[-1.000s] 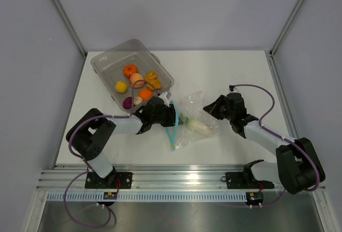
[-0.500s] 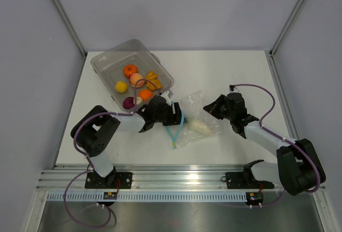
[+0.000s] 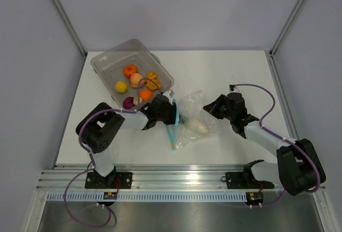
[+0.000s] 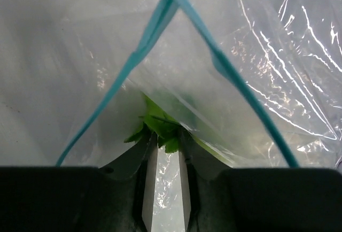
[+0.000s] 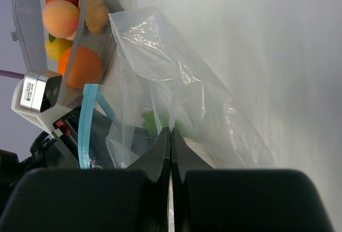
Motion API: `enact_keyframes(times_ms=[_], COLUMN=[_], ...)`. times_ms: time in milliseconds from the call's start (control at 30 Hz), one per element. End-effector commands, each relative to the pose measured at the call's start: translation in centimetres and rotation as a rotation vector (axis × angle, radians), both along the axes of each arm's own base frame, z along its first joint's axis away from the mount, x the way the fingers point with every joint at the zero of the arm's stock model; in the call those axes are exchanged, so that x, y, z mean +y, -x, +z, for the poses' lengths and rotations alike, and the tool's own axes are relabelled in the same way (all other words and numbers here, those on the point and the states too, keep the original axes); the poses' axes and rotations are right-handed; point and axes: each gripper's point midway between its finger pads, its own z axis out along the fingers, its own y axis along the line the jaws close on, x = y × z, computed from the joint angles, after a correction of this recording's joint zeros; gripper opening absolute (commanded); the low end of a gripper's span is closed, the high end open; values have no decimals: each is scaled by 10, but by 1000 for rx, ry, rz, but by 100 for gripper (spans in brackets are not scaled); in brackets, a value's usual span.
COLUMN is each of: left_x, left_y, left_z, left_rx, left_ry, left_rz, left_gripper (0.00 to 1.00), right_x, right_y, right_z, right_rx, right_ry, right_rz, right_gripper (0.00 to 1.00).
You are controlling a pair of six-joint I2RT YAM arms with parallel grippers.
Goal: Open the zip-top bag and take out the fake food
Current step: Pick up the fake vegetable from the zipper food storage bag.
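The zip-top bag (image 3: 199, 115) lies mid-table, its light-blue zip strip (image 3: 172, 129) open toward the left. One piece of fake food, a white vegetable (image 3: 197, 126) with green leaves (image 4: 160, 128), is still inside. My left gripper (image 3: 174, 115) reaches into the bag mouth, its jaws nearly closed on the green leaves (image 4: 166, 138). My right gripper (image 3: 211, 108) is shut on a fold of the bag's plastic (image 5: 171, 131) at the closed end. The bag (image 5: 176, 82) and leaves (image 5: 152, 118) show in the right wrist view. Other fake food, orange (image 3: 130, 70), peach (image 3: 137, 78), yellow (image 3: 121, 86) and purple (image 3: 128, 102), lies in the tub.
A rigid clear tub (image 3: 109, 61) stands at the back left, right behind my left gripper; it also shows in the right wrist view (image 5: 21, 39). Grey walls and metal posts enclose the table. A rail runs along the near edge (image 3: 176, 181).
My left gripper has pushed right, further into the bag mouth, up to the green leaves. The zip strip shifted with it. The right arm has held still.
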Motion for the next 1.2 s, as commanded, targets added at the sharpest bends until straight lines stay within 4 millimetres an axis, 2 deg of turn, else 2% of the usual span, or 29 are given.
enact_keyframes(times_ms=[0, 67, 200, 300, 600, 733, 967, 1167], left_x=[-13, -13, -12, -9, -1, 1, 4, 11], left_y=[-10, -9, -8, -7, -7, -8, -8, -12], left_z=[17, 19, 29, 35, 47, 52, 54, 55], left_rx=[-54, -58, -78, -91, -132, -143, -145, -139], left_ry=[36, 37, 44, 39, 25, 27, 24, 18], left_rz=[-24, -33, -46, -46, -29, -24, -16, 11], left_gripper=[19, 11, 5, 0, 0, 0, 0, 0], right_x=[5, 4, 1, -11, -54, -66, -92, -116], right_y=[-7, -7, -8, -12, -13, -12, -5, 2], right_z=[22, 20, 17, 11, 11, 9, -10, -10], right_rx=[-74, -69, -55, -29, -34, -29, 60, 75], right_ry=[-30, -25, -11, 31, 82, 97, 166, 196], right_rz=[11, 6, -13, -82, -317, -383, -524, -656], right_gripper=[0, 0, 0, 0, 0, 0, 0, 0])
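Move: The left fingertips are just inside the bag's mouth at the vegetable's leaves; the vegetable's middle is about 8 cm to their right, 3 cm back and 1 cm lower. The blue zip strip passes beside them, its middle some 2 cm left and 4 cm back; the orange in the tray lies roughly 15 cm left and 11 cm forward, about level in height. From the right hand, closed at the bag's film, the vegetable is about 2 cm left, 7 cm back and 8 cm below. The left fingers, already partly closed around the green leaves, shut fully and pinch them, then lift about 3.5 cm almost straight up and hold there. Meanwhile the right hand, fingers still shut on the film, pauses, then drags the bag about 9 cm to the right, away from the left hand, turning some 30 degrees clockwise and ending about 2 cm lower. ##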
